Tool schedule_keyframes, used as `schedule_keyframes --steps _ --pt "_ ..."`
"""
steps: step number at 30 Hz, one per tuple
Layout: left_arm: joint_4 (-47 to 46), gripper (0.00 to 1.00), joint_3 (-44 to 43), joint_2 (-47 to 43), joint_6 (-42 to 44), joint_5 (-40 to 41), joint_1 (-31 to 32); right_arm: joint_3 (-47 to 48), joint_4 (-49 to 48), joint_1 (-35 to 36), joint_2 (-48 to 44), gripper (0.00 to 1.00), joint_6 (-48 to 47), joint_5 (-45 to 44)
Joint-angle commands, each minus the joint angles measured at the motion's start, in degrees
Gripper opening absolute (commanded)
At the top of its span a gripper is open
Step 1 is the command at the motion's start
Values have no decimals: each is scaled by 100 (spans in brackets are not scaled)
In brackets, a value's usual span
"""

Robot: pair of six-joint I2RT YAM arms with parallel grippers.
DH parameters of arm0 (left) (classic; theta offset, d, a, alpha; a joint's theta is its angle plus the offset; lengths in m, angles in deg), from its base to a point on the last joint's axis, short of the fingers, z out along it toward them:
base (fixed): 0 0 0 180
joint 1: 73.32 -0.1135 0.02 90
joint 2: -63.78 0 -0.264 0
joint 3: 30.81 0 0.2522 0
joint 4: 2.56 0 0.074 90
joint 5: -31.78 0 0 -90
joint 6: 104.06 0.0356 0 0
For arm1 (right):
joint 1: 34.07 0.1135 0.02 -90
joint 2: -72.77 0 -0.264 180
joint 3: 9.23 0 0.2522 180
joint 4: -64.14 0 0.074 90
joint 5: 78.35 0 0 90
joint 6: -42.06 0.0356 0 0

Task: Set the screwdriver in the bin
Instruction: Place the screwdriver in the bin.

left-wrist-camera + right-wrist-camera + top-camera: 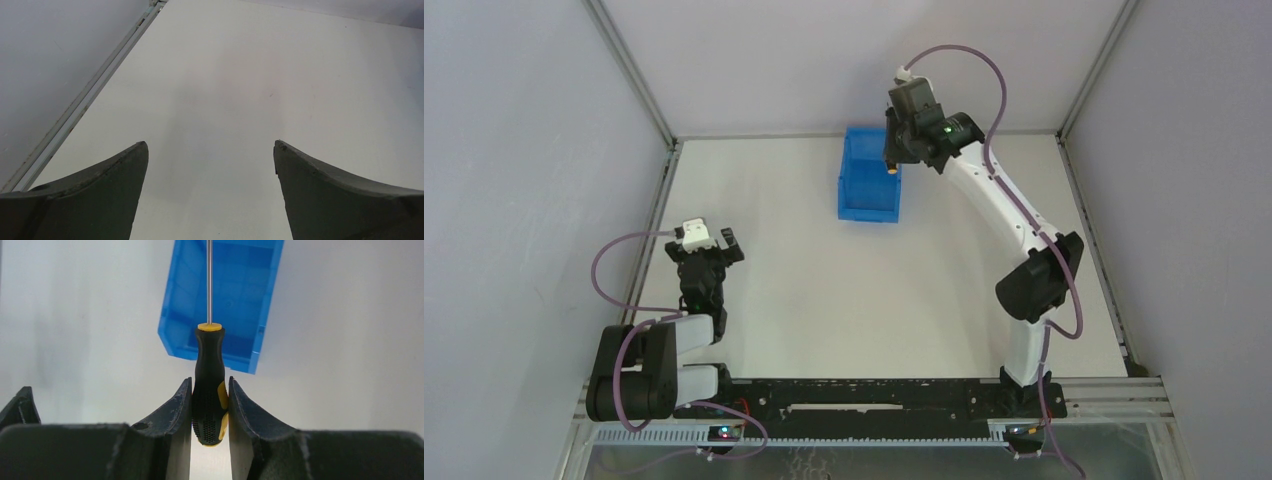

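The blue bin (pixel 869 178) stands at the back middle of the table. My right gripper (pixel 894 152) hangs over the bin's right wall, shut on the screwdriver (pixel 891 168), whose yellow end shows below the fingers. In the right wrist view the gripper (pixel 210 382) clamps the black and yellow handle of the screwdriver (pixel 209 380); its thin shaft points out over the bin (pixel 235 300) below. My left gripper (pixel 715 243) is open and empty at the left of the table; in the left wrist view the gripper (pixel 210 145) shows only bare table between its fingers.
White enclosure walls and metal frame rails (pixel 656 215) border the table on the left, back and right. A black rail (pixel 864 392) carrying both arm bases runs along the near edge.
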Motion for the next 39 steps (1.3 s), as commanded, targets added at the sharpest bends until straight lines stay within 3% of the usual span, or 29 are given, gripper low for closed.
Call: schedule_keyframes --steps 1,39 --pt "-195 100 -163 -34 112 68 -31 510 -173 145 175 12 235 -139" --pt "-192 100 -169 -35 112 66 -29 187 -1772 110 2284 11 56 -48"
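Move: The right hand already holds the screwdriver by its handle, shaft pointing forward. The middle of the blue bin lies about 13 cm ahead of that hand, 4 cm to its left and some 24 cm below. Nothing else stands close to the bin or the way to it. From the idle left hand the bin is roughly 22 cm ahead, 34 cm to the right and 7 cm below. Down and forward, after a short level drift left: the right hand sinks about 15 cm while reaching some 7 cm farther out and 5 cm left, bringing the screwdriver over the near part of the bin and low towards it. The wrist tips down only about 5 degrees, and the fingers keep their grip on the handle throughout. ##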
